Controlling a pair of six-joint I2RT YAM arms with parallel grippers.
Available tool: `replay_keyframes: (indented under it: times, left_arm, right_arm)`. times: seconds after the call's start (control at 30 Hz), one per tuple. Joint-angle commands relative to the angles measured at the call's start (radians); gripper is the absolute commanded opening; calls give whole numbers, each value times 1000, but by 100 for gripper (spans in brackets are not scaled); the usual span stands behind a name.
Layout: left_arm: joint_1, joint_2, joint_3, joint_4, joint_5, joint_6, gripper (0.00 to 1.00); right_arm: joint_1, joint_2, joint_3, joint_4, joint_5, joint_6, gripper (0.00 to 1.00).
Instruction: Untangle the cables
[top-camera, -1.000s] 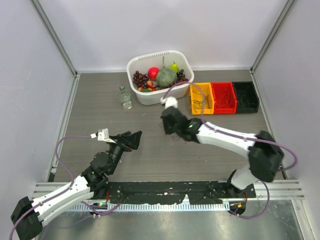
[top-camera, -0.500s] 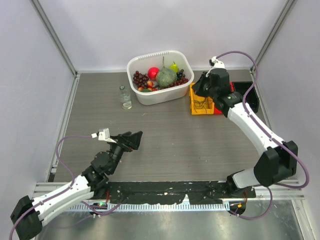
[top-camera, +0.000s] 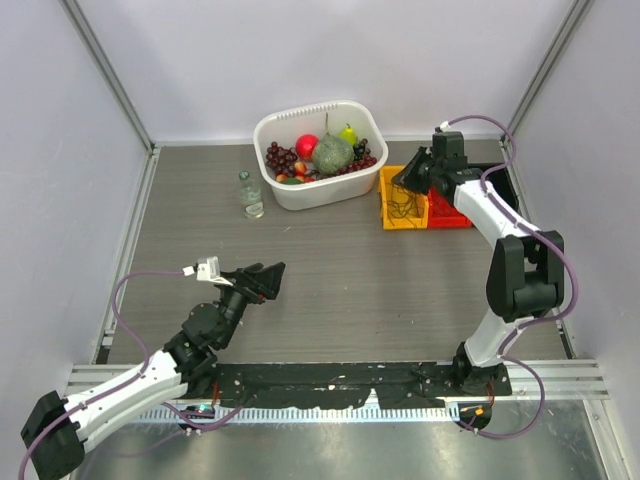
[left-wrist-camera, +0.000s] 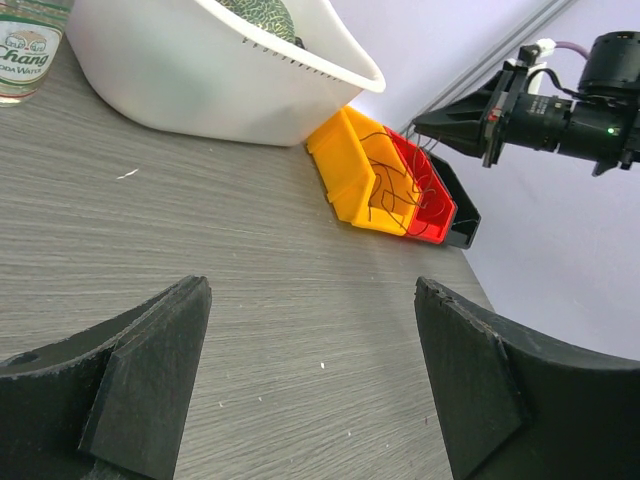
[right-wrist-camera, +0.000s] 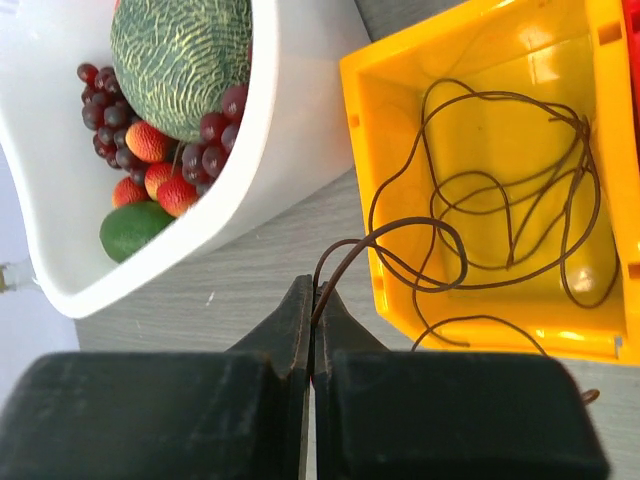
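Observation:
The cables are thin dark wires lying in loose loops in a yellow bin (right-wrist-camera: 480, 45) at the back right. One cable (right-wrist-camera: 366, 241) runs out over the bin's wall, and my right gripper (right-wrist-camera: 315, 292) is shut on its end. From above, the right gripper (top-camera: 405, 180) hangs at the yellow bin's (top-camera: 403, 212) back left corner. The left wrist view shows the wires (left-wrist-camera: 392, 190) in that bin too. My left gripper (top-camera: 264, 279) is open over bare table at the left middle, its jaws wide apart and nothing between them (left-wrist-camera: 310, 292).
A white basket (top-camera: 300, 122) of fruit stands at the back centre, close to the yellow bin. A small glass bottle (top-camera: 250, 196) stands to its left. Beyond the yellow bin sit a red bin (top-camera: 447, 208) and a black bin (left-wrist-camera: 462, 208), partly under the right arm.
The right arm has swung from the table's middle to the bins at the back right, and is still moving over the yellow bin. The left arm has not moved.

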Motion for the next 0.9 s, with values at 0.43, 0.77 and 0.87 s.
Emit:
replay_keyframes:
  times: [0.43, 0.77, 0.87]
  left_arm:
    - [1, 28, -59, 57, -20, 1, 86]
    - [1, 84, -46, 77, -7, 6, 86]
    - [1, 103, -46, 82, -4, 10, 87]
  right_arm:
    - [-51, 327, 166, 335, 51, -175, 1]
    - [11, 200, -12, 287, 167, -184, 20]
    - [11, 162, 66, 126, 247, -226, 47]
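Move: My right hand hangs above the near-left part of the yellow bin, still pinching a brown cable. The middle of that bin is about 6 cm ahead, 4 cm to the right and 14 cm below. The red bin stands some 10 cm to the right of the yellow one, and the fruit basket's middle is roughly 13 cm ahead and 14 cm left of my right hand. From my left hand the yellow bin lies about 28 cm ahead, 33 cm right and 14 cm lower. With the cable pinched, I send my right hand forward and down over the yellow bin, about 9 cm out, then draw it back some 5 cm while it keeps sinking, ending 12 cm lower between the bin's walls. Only there do my fingers start to part, to about a third open, letting go of the cable. My empty, open left hand sinks about 2 cm. ##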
